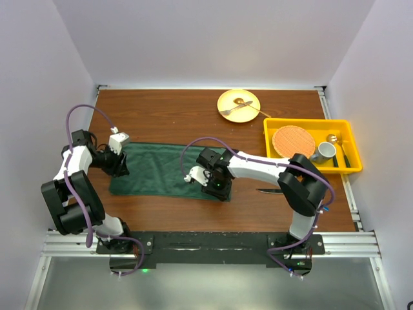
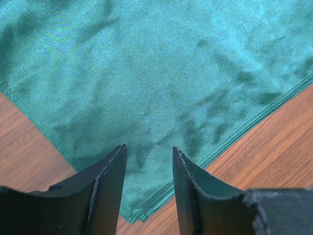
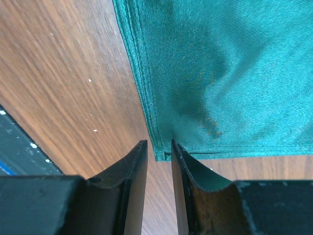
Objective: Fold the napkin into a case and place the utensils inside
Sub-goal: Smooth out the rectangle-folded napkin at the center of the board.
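The dark green napkin point(image 1: 164, 171) lies folded into a long flat rectangle across the middle of the wooden table. My left gripper point(image 1: 119, 169) hovers over its left end. Its jaws point(image 2: 149, 148) are open, and a layered corner of the cloth point(image 2: 156, 73) lies flat beneath them. My right gripper point(image 1: 216, 187) is at the napkin's near right corner. There the jaws point(image 3: 159, 142) stand a little apart, and the cloth's corner point(image 3: 234, 73) rests on the wood just at the tips, not pinched. A dark knife point(image 1: 268, 190) lies under the right arm, mostly hidden. The fork lies on the yellow plate.
A yellow plate point(image 1: 248, 100) with a bare-metal fork on it sits at the back. A yellow bin point(image 1: 310, 121) at the right holds a round orange mat point(image 1: 293, 141), a grey cup point(image 1: 324, 152) and metal cutlery. White walls enclose the table.
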Controlling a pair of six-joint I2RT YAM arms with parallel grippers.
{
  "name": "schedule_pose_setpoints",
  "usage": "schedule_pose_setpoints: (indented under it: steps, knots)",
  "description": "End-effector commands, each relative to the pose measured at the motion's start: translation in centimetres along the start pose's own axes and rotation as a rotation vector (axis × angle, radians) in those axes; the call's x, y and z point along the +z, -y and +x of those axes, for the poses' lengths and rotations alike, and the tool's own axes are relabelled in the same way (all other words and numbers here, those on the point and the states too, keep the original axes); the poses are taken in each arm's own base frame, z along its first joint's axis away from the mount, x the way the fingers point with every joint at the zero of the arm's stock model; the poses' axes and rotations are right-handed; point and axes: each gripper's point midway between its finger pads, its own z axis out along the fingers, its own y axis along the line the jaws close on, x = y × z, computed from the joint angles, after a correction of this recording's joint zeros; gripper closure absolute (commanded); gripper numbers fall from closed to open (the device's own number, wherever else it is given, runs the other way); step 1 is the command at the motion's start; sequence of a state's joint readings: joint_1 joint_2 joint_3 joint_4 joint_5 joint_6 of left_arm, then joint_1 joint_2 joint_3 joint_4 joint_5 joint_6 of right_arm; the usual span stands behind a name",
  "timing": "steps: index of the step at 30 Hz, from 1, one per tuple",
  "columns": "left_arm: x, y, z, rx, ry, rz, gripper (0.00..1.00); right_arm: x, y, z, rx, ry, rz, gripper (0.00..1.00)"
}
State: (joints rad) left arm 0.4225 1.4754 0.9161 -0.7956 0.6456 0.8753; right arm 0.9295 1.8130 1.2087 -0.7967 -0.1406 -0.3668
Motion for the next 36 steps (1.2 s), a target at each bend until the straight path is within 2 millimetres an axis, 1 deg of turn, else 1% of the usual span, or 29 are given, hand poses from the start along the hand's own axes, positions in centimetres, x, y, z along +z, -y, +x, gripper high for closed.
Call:
schedule_pose_setpoints:
  steps: [1, 8, 11, 13, 14, 16, 19, 23, 26, 29, 31, 36]
  knots:
    - [-0.7, -0.8, -1.6, 0.049, 0.032, -0.019, 0.53, 0.9, 0.6, 0.2, -0.025, -0.014, 0.05, 0.69]
    - [-0.6, -0.9, -1.6, 0.05, 0.027, -0.018, 0.53, 1.9, 0.5, 0.8, -0.036, -0.032, 0.06, 0.69]
    - [-0.7, -1.0, -1.6, 0.051, 0.027, -0.021, 0.53, 1.9, 0.6, 0.7, -0.036, -0.03, 0.066, 0.74]
    - [-0.7, -0.9, -1.6, 0.052, 0.027, -0.021, 0.53, 1.7, 0.4, 0.6, -0.036, -0.029, 0.059, 0.79]
    - [-0.7, -0.9, -1.6, 0.052, 0.027, -0.02, 0.53, 1.3, 0.4, 0.3, -0.036, -0.018, 0.063, 0.81]
    - [-0.7, -0.9, -1.6, 0.052, 0.026, -0.02, 0.53, 0.8, 0.3, 0.2, -0.034, -0.017, 0.057, 0.85]
    - [-0.7, -0.9, -1.6, 0.054, 0.028, -0.019, 0.53, -0.2, 0.3, -0.3, -0.038, -0.005, 0.06, 0.88]
    - [-0.7, -0.8, -1.7, 0.051, 0.03, -0.016, 0.53, -1.3, 0.3, -1.0, -0.042, 0.012, 0.061, 0.97]
    - [-0.6, -0.9, -1.6, 0.051, 0.029, -0.017, 0.53, -2.4, 0.2, -1.3, -0.041, 0.022, 0.059, 1.0]
    - [-0.6, -1.0, -1.6, 0.049, 0.029, -0.018, 0.53, -3.1, 0.0, -1.4, -0.041, 0.024, 0.053, 1.0]
    - [-0.6, -1.0, -1.6, 0.047, 0.03, -0.017, 0.53, -3.1, -0.1, -1.1, -0.042, 0.015, 0.05, 1.0]
    - [-0.6, -1.1, -1.6, 0.047, 0.026, -0.018, 0.53, -2.4, -0.5, -0.2, -0.046, -0.02, 0.026, 1.0]
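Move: The napkin's near right corner lies almost under the right fingers, about 1 cm to the right and roughly 2 cm below. The middle of the napkin is some 18 cm to this hand's left and 8 cm ahead, and the knife some 20 cm to its right and 2 cm ahead. From the left hand, over the napkin's left end, that corner lies about 37 cm to the right, 9 cm back and 5 cm below. The right fingers pinch the napkin's near right corner: half open and pointing almost straight down, the hand sinks about 1 cm onto the corner, shuts on the cloth there, then rises some 2.5 cm with the corner in its grip, with hardly any sideways travel. ##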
